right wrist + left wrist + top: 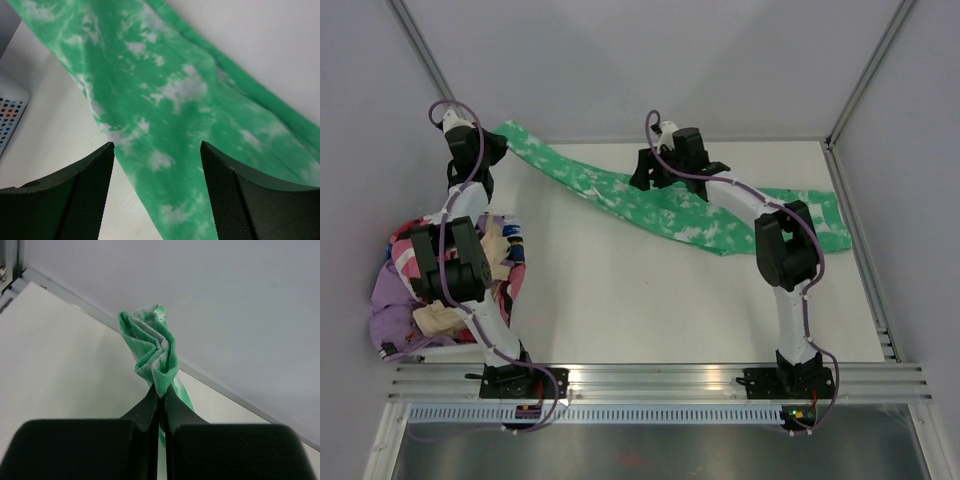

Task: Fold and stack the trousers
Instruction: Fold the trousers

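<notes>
The green, white-mottled trousers point(650, 205) are stretched across the back of the table from far left to far right. My left gripper point(498, 143) is shut on their far-left end, and a bunched fold of the trousers point(155, 352) sticks up past its black fingertips point(150, 402). My right gripper point(642, 172) hovers over the middle of the cloth with its jaws wide apart. Nothing is between them, and the trousers point(175, 100) hang slanting by the right gripper point(157, 147), held up at their left end.
A heap of other clothes point(410, 290), purple, pink and cream, lies at the left edge by the left arm. A white basket corner point(10, 110) shows in the right wrist view. The enclosure walls point(650, 70) and a metal rail point(870, 260) border the table.
</notes>
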`<action>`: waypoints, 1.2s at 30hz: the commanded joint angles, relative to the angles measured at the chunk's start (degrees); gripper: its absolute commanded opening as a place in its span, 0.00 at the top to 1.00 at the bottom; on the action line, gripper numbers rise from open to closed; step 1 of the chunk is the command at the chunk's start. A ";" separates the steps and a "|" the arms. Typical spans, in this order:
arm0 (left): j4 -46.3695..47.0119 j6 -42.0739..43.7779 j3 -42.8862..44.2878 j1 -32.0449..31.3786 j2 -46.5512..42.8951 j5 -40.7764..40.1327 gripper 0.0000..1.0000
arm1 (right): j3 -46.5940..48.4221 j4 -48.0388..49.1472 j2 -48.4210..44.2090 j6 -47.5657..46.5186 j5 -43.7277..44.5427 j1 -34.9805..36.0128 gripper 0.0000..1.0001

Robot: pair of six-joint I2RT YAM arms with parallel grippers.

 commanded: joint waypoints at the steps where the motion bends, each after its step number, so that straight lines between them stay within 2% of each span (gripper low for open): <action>1: 8.62 3.75 0.84 0.70 -4.30 4.46 0.98 | 5.31 2.63 5.83 0.31 -0.10 3.96 0.24; 4: 10.11 5.42 -1.44 0.70 -5.10 7.79 0.98 | 8.56 4.31 9.96 3.66 0.25 6.95 0.25; 8: 17.73 8.14 -6.62 0.70 -7.55 11.40 0.98 | 13.30 0.38 14.97 -0.46 3.06 12.57 0.25; 10: 19.94 9.29 -8.65 0.70 -8.26 13.77 0.98 | 16.64 -0.78 18.31 -0.65 7.71 15.39 0.25; 14: 23.81 10.52 -10.85 0.70 -10.02 18.51 0.98 | 25.16 -2.11 24.11 6.64 13.59 16.45 0.25; 19: 33.30 11.14 -17.26 0.70 -13.01 23.00 0.98 | 32.38 -2.37 30.44 10.86 16.34 16.45 0.25; 27: 32.79 12.90 -18.32 0.78 -15.38 28.28 0.98 | 35.55 5.19 35.28 16.76 6.77 17.68 0.24; 36: 30.86 13.60 -18.32 0.70 -17.14 28.45 0.98 | 34.58 11.52 35.55 20.72 0.44 20.40 0.22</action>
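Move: The stretch of the trousers' near edge that droops from the left hand lies about 22 cm left of the right hand, level with it fore and aft and some 7 cm lower; the held end is 35 cm left, 7 cm ahead and 6 cm above. The flat rest of the trousers centres some 24 cm right, 2 cm back and 14 cm down. From the left hand, that drooping edge is 13 cm right, 6 cm back and 13 cm below, with the laundry basket 32 cm back, 8 cm left and 16 cm below. With fingers staying wide open, the right hand sweeps left some 22 cm and sinks about 10 cm, most of it early, then near the table shifts a little forward and eases left and back again, until the trousers' near edge lies between its open fingers just below the left hand's end. Meanwhile the left hand keeps its pinch on the end and carries it right, up and back, about 8 cm each way, turning some 25 degrees clockwise and tipping its fingers up. ##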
